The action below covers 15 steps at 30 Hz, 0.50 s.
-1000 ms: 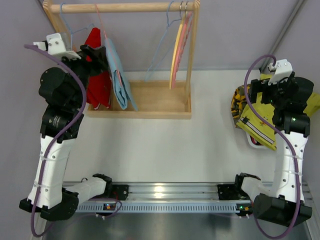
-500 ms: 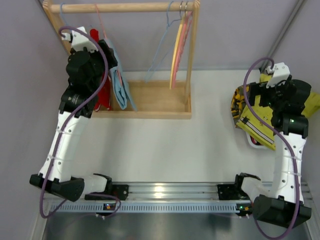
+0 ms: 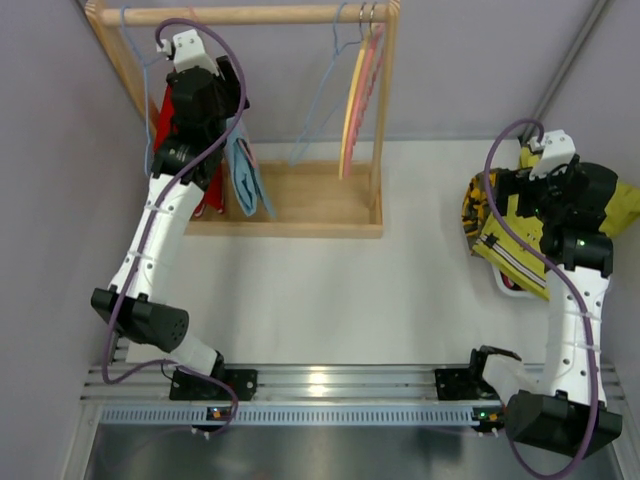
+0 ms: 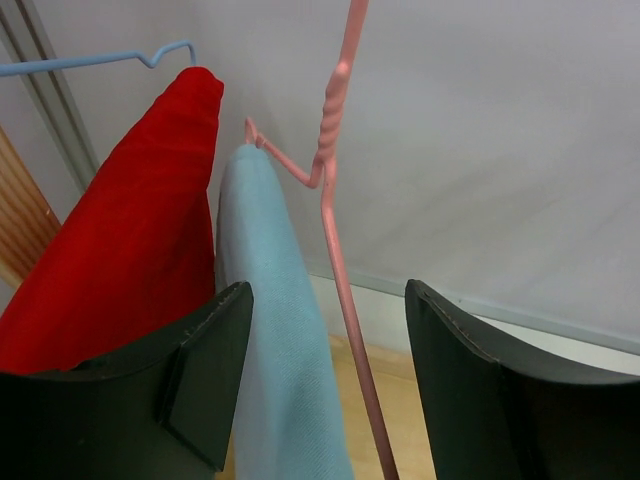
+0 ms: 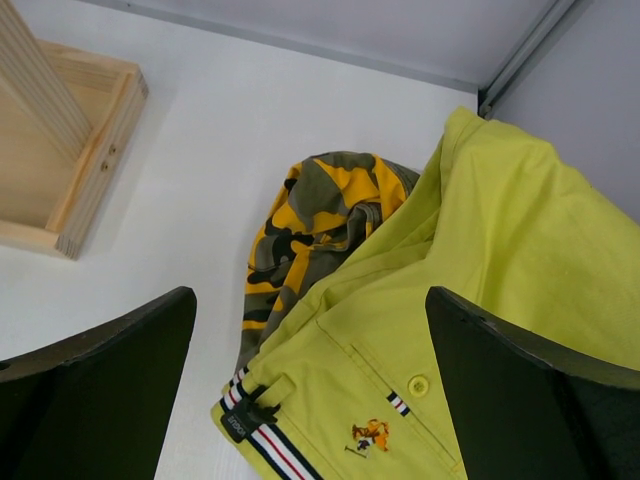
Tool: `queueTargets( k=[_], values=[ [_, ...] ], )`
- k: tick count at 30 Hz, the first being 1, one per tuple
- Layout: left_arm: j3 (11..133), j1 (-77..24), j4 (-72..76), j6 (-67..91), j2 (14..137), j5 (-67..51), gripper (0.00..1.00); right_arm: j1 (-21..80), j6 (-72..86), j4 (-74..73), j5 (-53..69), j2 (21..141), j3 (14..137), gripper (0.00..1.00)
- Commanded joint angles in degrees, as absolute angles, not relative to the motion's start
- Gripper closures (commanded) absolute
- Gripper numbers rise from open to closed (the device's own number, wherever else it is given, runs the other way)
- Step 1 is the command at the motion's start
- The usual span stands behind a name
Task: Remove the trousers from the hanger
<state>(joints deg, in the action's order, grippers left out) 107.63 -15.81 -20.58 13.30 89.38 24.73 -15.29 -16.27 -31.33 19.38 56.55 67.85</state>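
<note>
The red trousers (image 3: 160, 125) hang on a blue hanger at the left of the wooden rack, also in the left wrist view (image 4: 130, 230). The light blue trousers (image 3: 247, 175) hang beside them on a pink hanger (image 4: 335, 250). My left gripper (image 3: 220, 100) is open, and its jaws straddle the light blue trousers (image 4: 275, 330) and the pink wire without closing on them (image 4: 325, 380). The yellow-green shirt lies in a white basket at the right (image 3: 625, 205). My right gripper (image 5: 310, 390) is open and empty just above it.
The wooden rack has a top rail (image 3: 250, 15) and a tray base (image 3: 310, 200). Empty hangers (image 3: 355, 90) hang at the rail's right end. A yellow-and-black patterned cloth (image 5: 310, 220) lies under the yellow-green shirt. The wall stands close behind the rack.
My left arm has swung up and right, from beside the rack's left post to the rail, and its open jaws now sit over the light blue trousers. The right arm has barely moved.
</note>
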Motion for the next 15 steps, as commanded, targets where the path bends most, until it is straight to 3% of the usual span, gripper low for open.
queueTargets(
  k=[1, 3, 10, 14, 15],
  values=[
    [111.1, -15.2, -16.7, 11.3, 91.4, 27.9, 0.32, -16.1, -17.4, -29.5, 20.0, 55.0, 67.2, 0.01],
    [112.2, -14.9, -16.7, 11.2, 92.6, 28.3, 0.34, -16.1, -17.5, -29.4, 20.0, 54.8, 67.0, 0.01],
    [115.2, -13.6, -16.7, 11.3, 94.7, 29.0, 0.54, -16.1, -17.3, -29.2, 19.9, 54.8, 66.6, 0.01],
    [115.6, -13.1, -16.8, 11.4, 94.0, 28.8, 0.71, -16.1, -17.6, -29.2, 19.8, 54.5, 66.4, 0.01],
    [115.5, -13.0, -16.8, 11.5, 93.7, 28.6, 0.79, -16.1, -17.5, -29.2, 19.9, 54.4, 66.4, 0.01]
  ],
)
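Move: The near side wire of the pink hanger runs down just in front of the left gripper's open fingers, about 2 cm ahead and 1 cm to the right. The light-blue trousers hang from that hanger, their middle roughly 10 cm ahead, 4 cm left and 12 cm lower. The red trousers are some 9 cm ahead and 11 cm left, 10 cm lower. From the right hand the wire is about 17 cm ahead, 57 cm left and 14 cm higher. Bring the left gripper forward about 2.5 cm so the pink hanger's near side wire sits between the pads, then let the reach die out and sweep about 2 cm left, turning slightly counter-clockwise. Meanwhile close the fingers from well open to mostly shut around the wire, carrying it left against the right-hand pad. ##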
